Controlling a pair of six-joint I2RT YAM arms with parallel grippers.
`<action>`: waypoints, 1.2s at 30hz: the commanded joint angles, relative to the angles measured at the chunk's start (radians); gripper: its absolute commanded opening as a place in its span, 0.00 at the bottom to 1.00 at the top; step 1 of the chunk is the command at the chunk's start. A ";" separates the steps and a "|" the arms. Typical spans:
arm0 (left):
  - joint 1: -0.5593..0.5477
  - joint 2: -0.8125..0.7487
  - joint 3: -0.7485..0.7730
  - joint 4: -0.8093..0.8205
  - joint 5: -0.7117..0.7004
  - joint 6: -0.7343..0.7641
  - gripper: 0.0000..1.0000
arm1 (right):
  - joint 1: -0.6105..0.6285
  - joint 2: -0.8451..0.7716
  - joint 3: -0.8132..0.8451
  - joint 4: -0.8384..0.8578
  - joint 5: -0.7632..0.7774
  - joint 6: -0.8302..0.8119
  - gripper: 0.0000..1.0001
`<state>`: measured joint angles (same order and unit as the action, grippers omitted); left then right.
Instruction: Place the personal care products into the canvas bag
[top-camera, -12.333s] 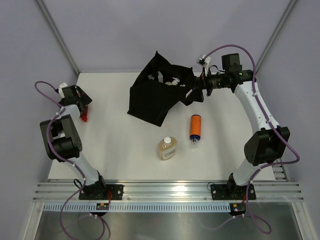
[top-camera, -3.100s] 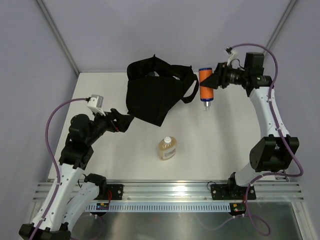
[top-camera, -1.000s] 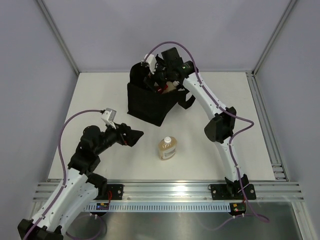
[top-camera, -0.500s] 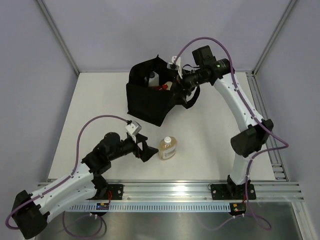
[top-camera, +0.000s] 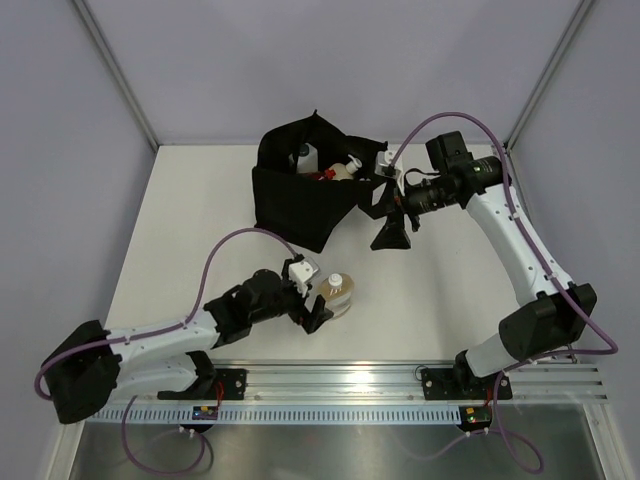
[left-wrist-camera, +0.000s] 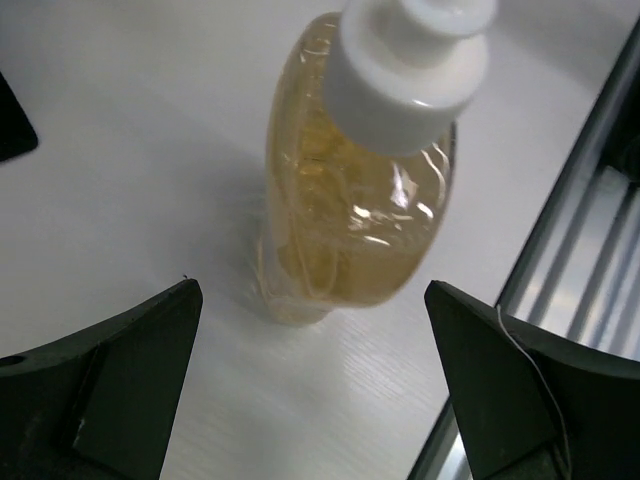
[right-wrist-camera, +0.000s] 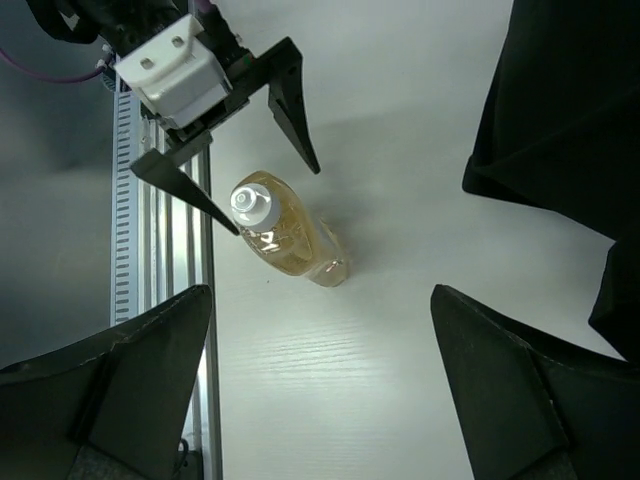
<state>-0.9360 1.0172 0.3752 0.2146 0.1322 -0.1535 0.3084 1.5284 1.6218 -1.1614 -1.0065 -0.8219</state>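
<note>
A squat amber-liquid bottle (top-camera: 337, 298) with a white cap stands on the table near the front edge. My left gripper (top-camera: 311, 304) is open just left of it. In the left wrist view the bottle (left-wrist-camera: 355, 190) fills the space ahead of the open gripper (left-wrist-camera: 315, 400), untouched. The black canvas bag (top-camera: 298, 198) stands open at the back, with a white bottle (top-camera: 303, 155), a red item (top-camera: 322, 175) and a pale bottle (top-camera: 346, 170) inside. My right gripper (top-camera: 388, 228) hangs open and empty right of the bag. The right wrist view shows the bottle (right-wrist-camera: 292, 240), my left gripper (right-wrist-camera: 276, 200) and the bag (right-wrist-camera: 570, 120).
The bag's loop handle (top-camera: 376, 196) droops on the table beside my right gripper. A metal rail (top-camera: 340, 381) runs along the table's near edge, close in front of the amber bottle. Grey walls close off the back and sides.
My right gripper has pulled out of the bag and moved right, empty and open. My left arm has swung forward and right, bringing its open gripper up to the amber bottle.
</note>
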 joint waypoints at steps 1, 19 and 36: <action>-0.018 0.096 0.079 0.195 -0.140 0.051 0.99 | -0.008 -0.083 -0.028 0.069 -0.021 0.021 0.99; -0.021 0.284 0.143 0.416 -0.075 -0.055 0.23 | -0.065 -0.189 -0.234 0.161 -0.035 0.119 1.00; 0.305 0.099 0.631 0.028 0.162 -0.207 0.00 | -0.176 -0.223 -0.286 0.246 -0.052 0.254 1.00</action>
<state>-0.6964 1.1584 0.8547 0.0433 0.1909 -0.2443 0.1429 1.3231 1.3548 -0.9657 -1.0214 -0.6136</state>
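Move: The bottle stands just off the left hand's open fingers, about 4 cm ahead and 5 cm to its right, its middle roughly level with the hand. The canvas bag's middle is some 24 cm straight ahead of that hand and perhaps 5 cm higher; a pump bottle shows in its mouth, about 25 cm ahead, 4 cm right and 9 cm up. From the right hand, the bottle is about 6 cm back, 7 cm left and 17 cm below. Forward and right by about 6 cm, the left hand brings its wide-open fingers around the standing bottle, closes them on its body, then lifts roughly 12 cm while swinging forward and a little left towards the bag, keeping its grip. The empty right hand, still open, backs off about 5 cm to its right, away from the bottle's spot, turning slightly clockwise. ##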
